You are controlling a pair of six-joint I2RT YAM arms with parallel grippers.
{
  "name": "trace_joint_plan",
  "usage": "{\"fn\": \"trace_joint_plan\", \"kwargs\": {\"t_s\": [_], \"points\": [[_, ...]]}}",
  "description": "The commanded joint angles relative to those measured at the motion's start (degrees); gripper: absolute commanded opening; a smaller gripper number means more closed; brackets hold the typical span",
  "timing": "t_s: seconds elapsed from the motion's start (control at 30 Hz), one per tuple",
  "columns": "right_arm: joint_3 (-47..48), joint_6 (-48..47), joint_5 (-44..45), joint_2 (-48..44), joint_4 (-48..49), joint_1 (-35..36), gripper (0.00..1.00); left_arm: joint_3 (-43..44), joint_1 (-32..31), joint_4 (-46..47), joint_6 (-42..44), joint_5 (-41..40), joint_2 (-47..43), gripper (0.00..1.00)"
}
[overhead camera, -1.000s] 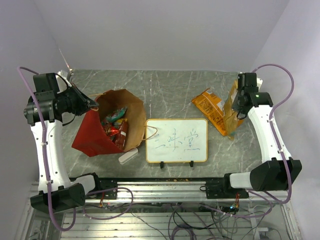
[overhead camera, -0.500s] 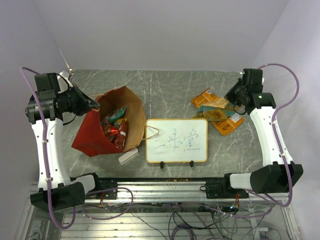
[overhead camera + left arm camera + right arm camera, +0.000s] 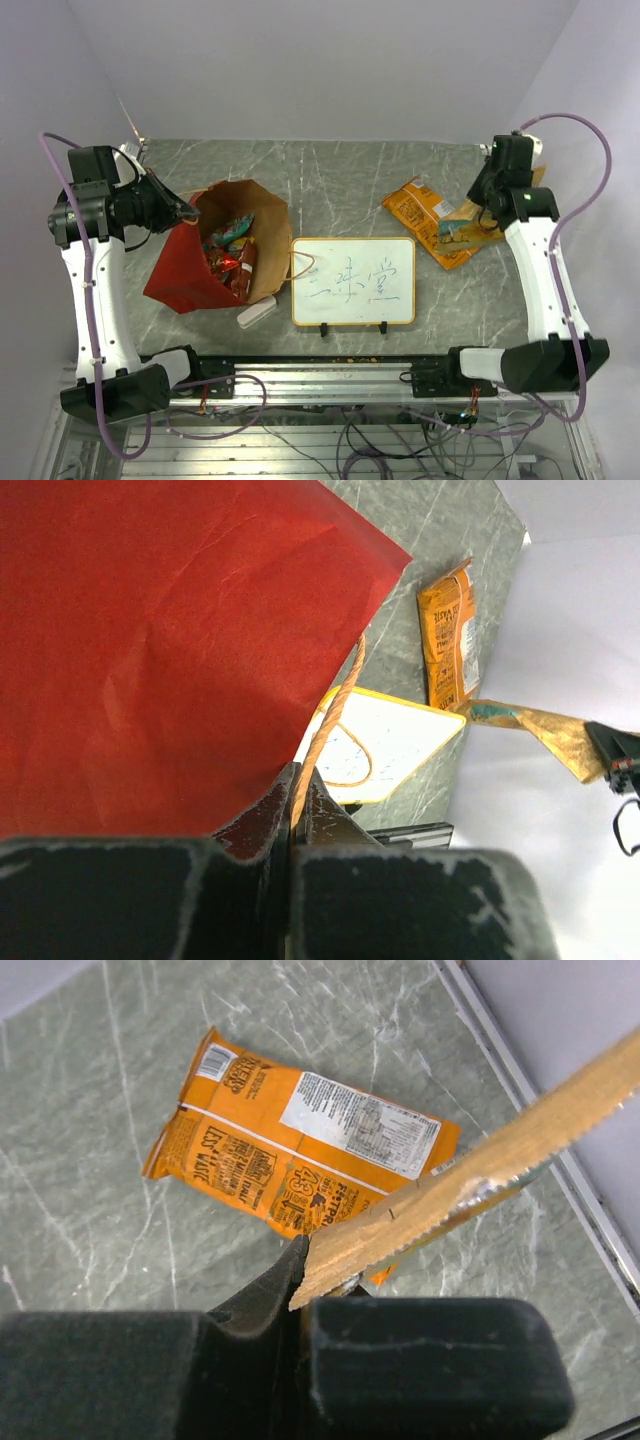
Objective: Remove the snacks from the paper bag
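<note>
The paper bag (image 3: 180, 270), red outside and brown inside, lies on its side at the left with its mouth open. Several red, yellow and teal snacks (image 3: 230, 255) show inside it. My left gripper (image 3: 185, 210) is shut on the bag's thin handle (image 3: 325, 730) at the rim; the red side (image 3: 150, 650) fills the left wrist view. The large flat orange bag (image 3: 415, 212) lies on the table at the right, also in the right wrist view (image 3: 300, 1145). My right gripper (image 3: 305, 1270) is shut on a gold-and-teal packet (image 3: 470, 1180) and holds it above the orange bag.
A framed whiteboard (image 3: 353, 281) with writing lies at the front middle, and a small white eraser block (image 3: 257, 314) lies by the bag. The table's right edge (image 3: 540, 1120) is close to the held packet.
My right gripper has risen and moved a little toward the far edge, taking the gold packet from hanging down to lying level above the orange bag. The left arm holds still.
</note>
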Motion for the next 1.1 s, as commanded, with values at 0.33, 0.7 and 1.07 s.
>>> {"fn": "trace_joint_plan", "kwargs": {"t_s": [0.33, 0.7, 1.07], "points": [[9.5, 1.5, -4.7, 26.4, 4.3, 4.2, 0.00, 0.8, 0.1, -1.3, 1.7, 0.6, -3.2, 0.07], [21.3, 0.6, -8.9, 43.3, -0.3, 8.1, 0.00, 0.5, 0.1, -1.8, 0.4, 0.5, -5.8, 0.07], [14.8, -1.4, -8.3, 46.5, 4.9, 9.8, 0.05, 1.3, 0.1, -1.2, -0.3, 0.4, -5.8, 0.07]]}}
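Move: The chip bag already hangs from the right fingers; the orange packet it is taken to lies about 11 cm ahead of that hand, 4 cm to its left and 27 cm lower. The whiteboard is roughly 25 cm left of the hand and 5 cm nearer the base, down on the table. The left hand holds the paper bag's handle, the bag's middle some 4 cm ahead, 3 cm right and 16 cm below; the orange packet is about 19 cm ahead, 55 cm right and 30 cm below it. Down and forward the right hand swings the held chip bag, then veers left across the orange packet and sinks on towards its far-left end, some 20 cm lower in all, while the fingers tip down by about 25 degrees and turn counter-clockwise; the grip only just starts to ease at the end. The left hand, keeping the handle, draws slightly back and up. ##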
